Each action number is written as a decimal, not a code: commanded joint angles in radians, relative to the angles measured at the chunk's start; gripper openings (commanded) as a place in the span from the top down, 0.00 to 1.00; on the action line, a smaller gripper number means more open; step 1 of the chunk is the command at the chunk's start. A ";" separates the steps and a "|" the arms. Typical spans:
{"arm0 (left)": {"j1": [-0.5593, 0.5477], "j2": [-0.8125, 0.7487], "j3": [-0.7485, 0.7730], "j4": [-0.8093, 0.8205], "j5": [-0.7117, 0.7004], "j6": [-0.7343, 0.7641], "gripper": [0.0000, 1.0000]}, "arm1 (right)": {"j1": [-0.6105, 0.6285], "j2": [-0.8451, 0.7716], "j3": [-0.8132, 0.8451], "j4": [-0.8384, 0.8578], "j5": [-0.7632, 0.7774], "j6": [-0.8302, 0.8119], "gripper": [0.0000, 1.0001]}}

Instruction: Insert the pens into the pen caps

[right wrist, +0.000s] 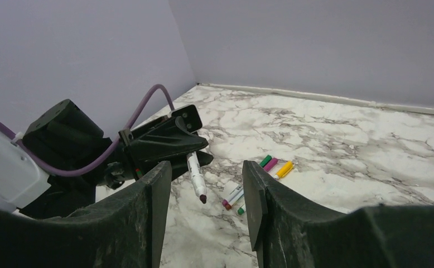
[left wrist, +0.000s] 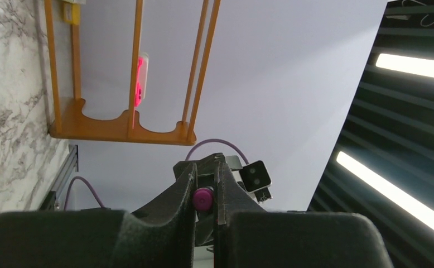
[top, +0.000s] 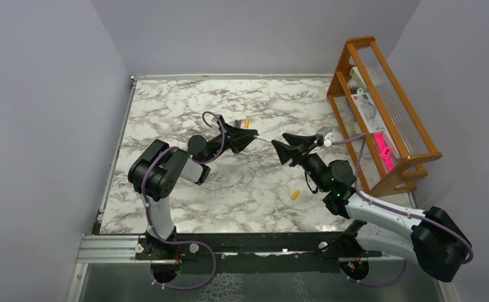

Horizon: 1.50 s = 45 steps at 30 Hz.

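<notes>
My left gripper (top: 252, 139) is shut on a white pen (right wrist: 194, 173) that sticks out toward the right arm, its dark purple tip bare. The left wrist view shows the pen's magenta butt end (left wrist: 203, 198) pinched between the fingers of the left gripper (left wrist: 206, 167). My right gripper (right wrist: 206, 164) stands open and empty, facing the pen tip just short of it; from above the right gripper (top: 278, 139) nearly meets it. Behind the left gripper lie three pens (right wrist: 234, 195) with green (right wrist: 265, 161), magenta (right wrist: 271, 164) and yellow (right wrist: 284, 168) caps. A loose yellow-orange cap (top: 295, 194) lies near the right arm.
A wooden rack (top: 380, 113) with packets and a pink item (top: 383, 151) stands at the table's right edge, close behind the right arm. Grey walls close in the marble table (top: 185, 107) at the left, back and right.
</notes>
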State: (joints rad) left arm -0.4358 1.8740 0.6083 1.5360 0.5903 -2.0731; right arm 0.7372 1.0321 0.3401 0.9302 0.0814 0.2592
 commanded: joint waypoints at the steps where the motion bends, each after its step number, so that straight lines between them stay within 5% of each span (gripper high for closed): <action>1: -0.030 -0.018 0.030 0.230 0.019 -0.063 1.00 | -0.005 0.051 0.025 0.068 -0.052 0.003 0.52; 9: -0.070 -0.010 0.048 0.230 0.014 -0.058 1.00 | -0.005 0.093 0.041 0.100 -0.069 0.004 0.59; 11: -0.080 -0.006 0.052 0.230 0.014 -0.054 1.00 | -0.005 0.092 0.043 0.099 -0.069 0.002 0.69; 13: -0.087 0.001 0.055 0.230 0.019 -0.050 1.00 | -0.006 0.091 0.044 0.096 -0.072 -0.003 0.94; 14: -0.089 0.004 0.060 0.230 0.024 -0.044 1.00 | -0.006 0.090 0.045 0.092 -0.074 -0.003 0.99; 20: -0.089 0.010 0.090 0.231 0.050 -0.014 0.99 | -0.007 0.077 0.059 0.034 -0.083 -0.003 0.99; 22: -0.085 0.023 0.128 0.231 0.087 0.040 0.75 | -0.007 0.062 0.093 -0.058 -0.062 -0.009 0.99; 23: -0.081 0.034 0.147 0.231 0.108 0.071 0.52 | -0.007 0.049 0.116 -0.128 -0.047 -0.017 0.99; 26: -0.048 0.051 0.186 0.231 0.166 0.221 0.30 | -0.008 0.004 0.203 -0.332 -0.017 -0.055 0.99; 33: 0.061 0.043 0.173 0.231 0.192 0.500 0.23 | -0.009 -0.038 0.436 -0.899 -0.055 -0.071 0.99; 40: 0.120 -0.015 0.200 0.231 0.353 0.737 0.23 | -0.021 0.004 0.573 -1.192 -0.189 -0.141 0.99; 45: 0.120 -0.095 0.162 0.231 0.458 0.891 0.23 | -0.022 0.035 0.632 -1.240 -0.354 -0.159 0.99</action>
State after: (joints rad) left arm -0.3141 1.8797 0.7799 1.5379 0.9012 -1.3785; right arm 0.7185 1.0542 0.9138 -0.1841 -0.1020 0.1417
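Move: The pen is already in the left fingers, its dark tip sticking out to the right; the right hand's parted fingers wait about 8 cm to the left hand's right, 2 cm back and slightly higher. From the right hand, the pen's middle lies about 5 cm left, 2 cm ahead and 2 cm below. The row of capped pens lies some 12 cm ahead, 4 cm left and 21 cm below the left hand; a loose yellow cap lies roughly 9 cm back, 6 cm right and 24 cm below the right hand. The pen is carried about 3 cm right and a little back by the left hand, while the right hand dips and edges left to meet it, then shuts on its dark-tipped end. Only then do the left fingers open wide and draw clear forward and left, rolling some 45 degrees; the right hand rises about 5 cm, sinks back and tips its fingers down. ##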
